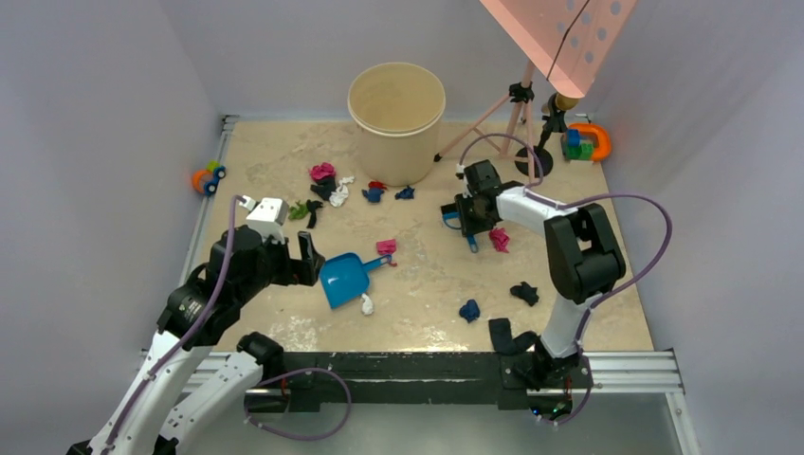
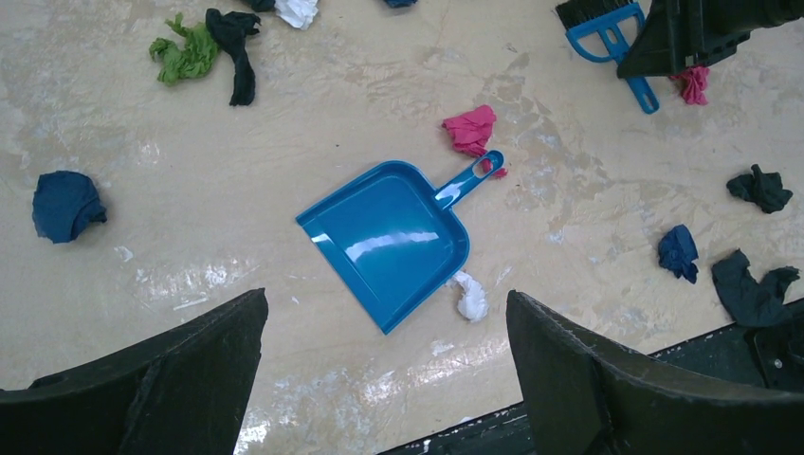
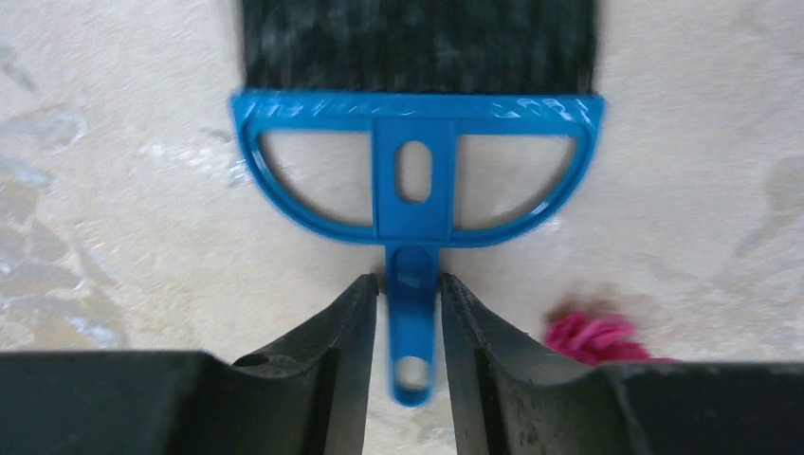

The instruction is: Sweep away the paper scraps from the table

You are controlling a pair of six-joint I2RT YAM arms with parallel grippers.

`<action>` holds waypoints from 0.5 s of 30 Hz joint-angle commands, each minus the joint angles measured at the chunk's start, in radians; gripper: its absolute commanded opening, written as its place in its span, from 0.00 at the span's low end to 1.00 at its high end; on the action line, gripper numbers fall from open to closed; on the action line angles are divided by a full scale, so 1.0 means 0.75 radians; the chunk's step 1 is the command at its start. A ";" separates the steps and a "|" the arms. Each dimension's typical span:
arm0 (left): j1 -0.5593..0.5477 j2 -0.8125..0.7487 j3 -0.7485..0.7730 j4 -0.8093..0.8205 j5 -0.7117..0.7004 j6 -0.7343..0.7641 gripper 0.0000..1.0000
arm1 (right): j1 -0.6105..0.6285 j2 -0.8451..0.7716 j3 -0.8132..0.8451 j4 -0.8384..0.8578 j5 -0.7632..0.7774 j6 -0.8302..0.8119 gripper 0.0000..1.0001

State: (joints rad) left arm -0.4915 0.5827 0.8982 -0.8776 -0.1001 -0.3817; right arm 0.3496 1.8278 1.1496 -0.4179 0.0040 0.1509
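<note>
Paper scraps lie scattered on the table [image 1: 427, 284]: pink [image 1: 386, 247], white [image 1: 366, 304], dark blue [image 1: 469, 309], black [image 1: 523, 293], and a cluster [image 1: 324, 180] near the bucket. A blue dustpan [image 1: 343, 278] [image 2: 389, 242] lies flat left of centre, with the pink wad [image 2: 471, 129] at its handle and the white wad [image 2: 468, 297] at its side. My left gripper [image 1: 303, 258] [image 2: 387, 296] hovers wide open just left of the pan, holding nothing. My right gripper [image 1: 471, 223] [image 3: 410, 280] has its jaws pressed on the handle of a blue brush [image 3: 414, 180] lying on the table.
A cream bucket [image 1: 396, 109] stands at the back centre. An orange-blue toy car [image 1: 208, 177] sits at the left edge, and coloured blocks with an orange ring [image 1: 586, 142] at the back right beside a pink tripod stand [image 1: 517, 104]. A black bar [image 1: 408, 365] runs along the front.
</note>
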 commanded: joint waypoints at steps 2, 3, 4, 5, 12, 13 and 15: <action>0.003 0.007 0.001 0.042 0.006 0.016 0.99 | 0.129 0.038 0.048 -0.049 0.036 0.040 0.24; 0.003 0.006 0.001 0.042 0.003 0.016 0.99 | 0.140 0.039 0.052 -0.052 0.047 0.043 0.17; 0.003 0.006 0.000 0.042 0.000 0.016 0.99 | 0.151 0.032 0.050 -0.054 0.065 0.047 0.16; 0.003 0.009 -0.001 0.044 0.000 0.014 0.99 | 0.164 0.019 0.049 -0.054 0.097 0.049 0.15; 0.003 0.129 0.008 0.079 0.101 -0.110 0.99 | 0.193 -0.260 -0.027 0.030 -0.054 0.070 0.11; 0.003 0.163 0.009 0.097 0.124 -0.156 0.99 | 0.197 -0.321 -0.032 0.039 -0.085 0.075 0.11; 0.003 0.239 0.013 0.152 0.196 -0.263 0.99 | 0.215 -0.408 -0.036 0.043 -0.130 0.080 0.11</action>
State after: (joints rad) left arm -0.4915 0.6724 0.8978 -0.8619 -0.0555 -0.4370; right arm 0.4931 1.6867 1.1160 -0.4343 -0.0006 0.1867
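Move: The brush lies under my right hand, its handle between my closing fingers and its middle roughly 3 cm ahead and 2 cm left. A pink scrap sits some 7 cm to that hand's right, level with it; the dustpan is about 30 cm left and 10 cm back. From my left hand the dustpan is about 5 cm ahead, 5 cm right and 21 cm below, with a white scrap 8 cm right, 1 cm back. I shut my right fingers the rest of the way on the brush handle while carrying it left, low over the table, then lift. In all that hand goes about 5 cm left and 3 cm back, with the 4 cm rise coming late and a slight counter-clockwise turn. Near the end my open left hand starts right and down towards the dustpan, some 2 cm, fingers tipping slightly down. ##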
